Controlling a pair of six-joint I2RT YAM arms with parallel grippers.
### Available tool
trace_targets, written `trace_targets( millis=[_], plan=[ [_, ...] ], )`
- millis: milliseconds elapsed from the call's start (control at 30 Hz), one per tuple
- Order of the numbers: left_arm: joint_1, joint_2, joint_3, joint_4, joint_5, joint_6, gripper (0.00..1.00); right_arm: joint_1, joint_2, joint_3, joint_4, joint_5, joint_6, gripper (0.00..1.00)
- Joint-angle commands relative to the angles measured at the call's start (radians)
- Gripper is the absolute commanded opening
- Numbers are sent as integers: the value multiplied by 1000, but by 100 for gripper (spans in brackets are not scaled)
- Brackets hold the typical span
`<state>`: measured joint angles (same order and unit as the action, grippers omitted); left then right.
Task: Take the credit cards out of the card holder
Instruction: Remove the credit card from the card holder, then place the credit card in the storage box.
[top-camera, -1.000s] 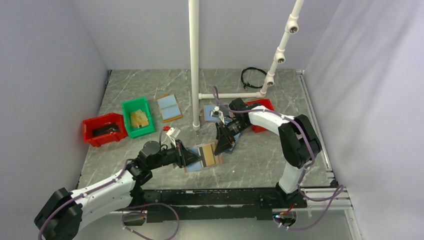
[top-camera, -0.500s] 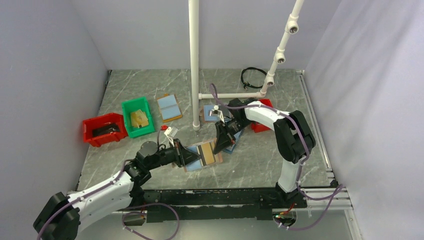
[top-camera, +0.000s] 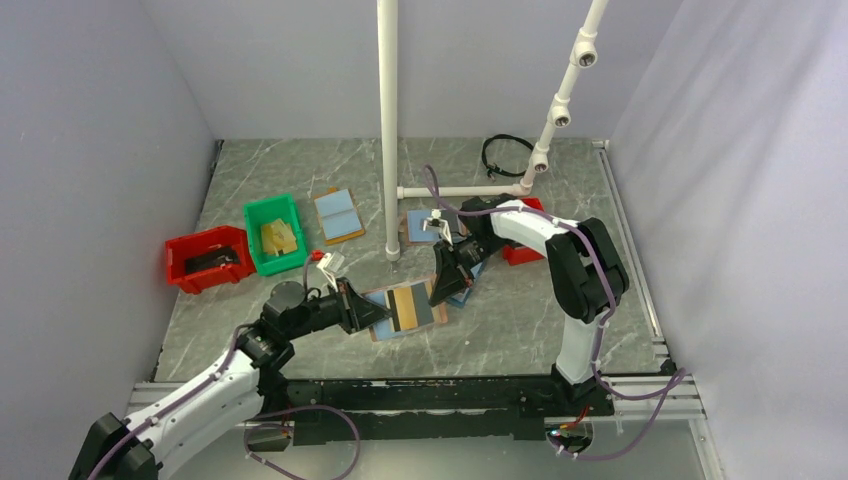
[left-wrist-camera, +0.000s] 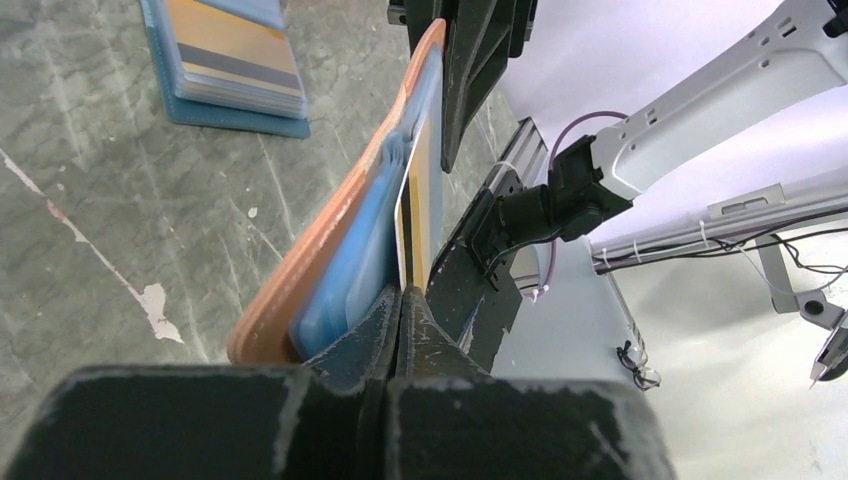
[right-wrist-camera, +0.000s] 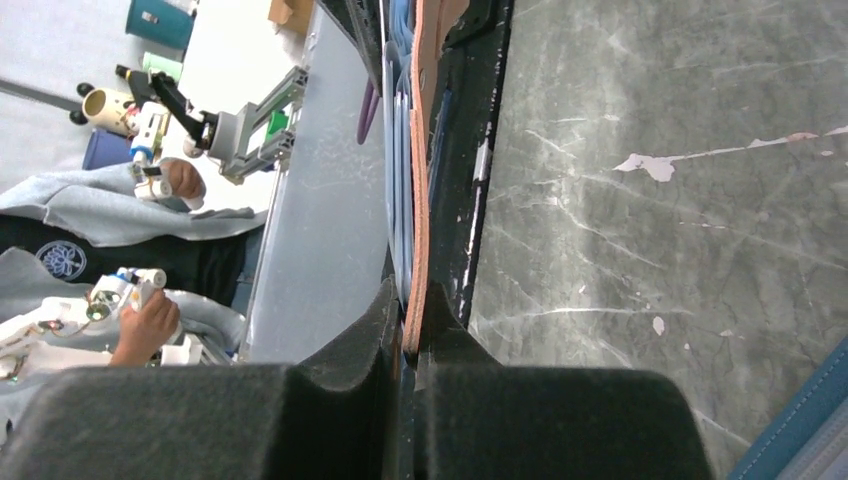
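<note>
The card holder (top-camera: 383, 334) has a tan rim and a light blue inside, and is held up between both arms at the table's middle. A dark grey credit card (top-camera: 427, 302) shows in its right half. A gold-striped card (top-camera: 399, 306) lies beside the grey one. My left gripper (top-camera: 362, 308) is shut on the thin edge of that gold-faced card (left-wrist-camera: 412, 190), right next to the holder's tan rim (left-wrist-camera: 320, 260). My right gripper (top-camera: 447, 290) is shut on the holder's tan rim (right-wrist-camera: 420, 200) from the opposite side. My left gripper (left-wrist-camera: 403, 292) and right gripper (right-wrist-camera: 415, 345) both show jaws pressed together.
A navy-rimmed holder (top-camera: 472, 272) with a yellow-striped card (left-wrist-camera: 225, 60) lies just beyond the right gripper. A tan holder with two blue halves (top-camera: 338, 213) lies further back. Also here are a green bin (top-camera: 277, 235), a red bin (top-camera: 208, 258), a white pipe post (top-camera: 389, 130) and a black cable (top-camera: 505, 155).
My right gripper has closed onto the holder's rim. My left arm has drawn back to the left with its jaws still shut, and the holder has stayed about where it was.
</note>
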<state>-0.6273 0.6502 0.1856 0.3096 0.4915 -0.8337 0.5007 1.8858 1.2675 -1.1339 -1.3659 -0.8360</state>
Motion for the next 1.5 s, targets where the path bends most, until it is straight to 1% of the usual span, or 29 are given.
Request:
trace_targets(
  millis=[0, 67, 133, 367, 633, 667, 733, 833, 967, 1067, 1233, 1333, 1467],
  plan=[
    [28, -30, 49, -69, 15, -3, 0, -6, -30, -31, 163, 12, 167, 0],
    [33, -48, 67, -141, 6, -2, 0, -8, -46, -67, 276, 54, 284, 0],
    [36, -71, 81, -197, -9, -6, 0, -8, -48, -90, 354, 88, 361, 0],
    [47, -147, 122, -367, -78, 7, 0, -7, -26, -107, 407, 126, 418, 0],
    [62, -170, 196, -523, -164, 67, 0, 8, 13, -111, 431, 178, 460, 0],
    [64, -170, 208, -553, -191, 75, 0, 12, 17, -112, 433, 185, 464, 0],
    [68, -172, 239, -632, -292, 86, 0, 17, 22, -109, 435, 194, 467, 0],
    [67, -185, 282, -739, -470, 82, 0, 21, 29, -106, 436, 203, 476, 0],
    [75, -182, 321, -816, -682, 55, 0, 22, 35, -107, 442, 210, 485, 0],
    [90, -134, 351, -816, -802, 57, 0, 22, 40, -103, 440, 216, 490, 0],
    [157, 35, 477, -831, -960, 158, 0, 27, 44, -99, 435, 223, 490, 0],
    [244, 180, 588, -865, -989, 234, 0, 30, 45, -95, 428, 225, 488, 0],
    [397, 365, 716, -878, -947, 333, 0, 34, 47, -90, 425, 229, 491, 0]
  ],
)
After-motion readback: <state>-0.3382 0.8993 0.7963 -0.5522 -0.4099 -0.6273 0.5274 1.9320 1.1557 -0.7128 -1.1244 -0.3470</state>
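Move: The green bin lies about 27 cm left of the left hand, 20 cm ahead and 11 cm lower; the red bin is roughly 14 cm farther left of it. The orange-edged holder stands some 13 cm left of the left hand and 25 cm ahead. The card holder, level with both hands, has its middle about 4 cm right of the left hand and 5 cm left of the right, which grips its edge. Left hand draws its pinched card out, left-forward some 24 cm, towards green bin; right lowers holder 7 cm. ##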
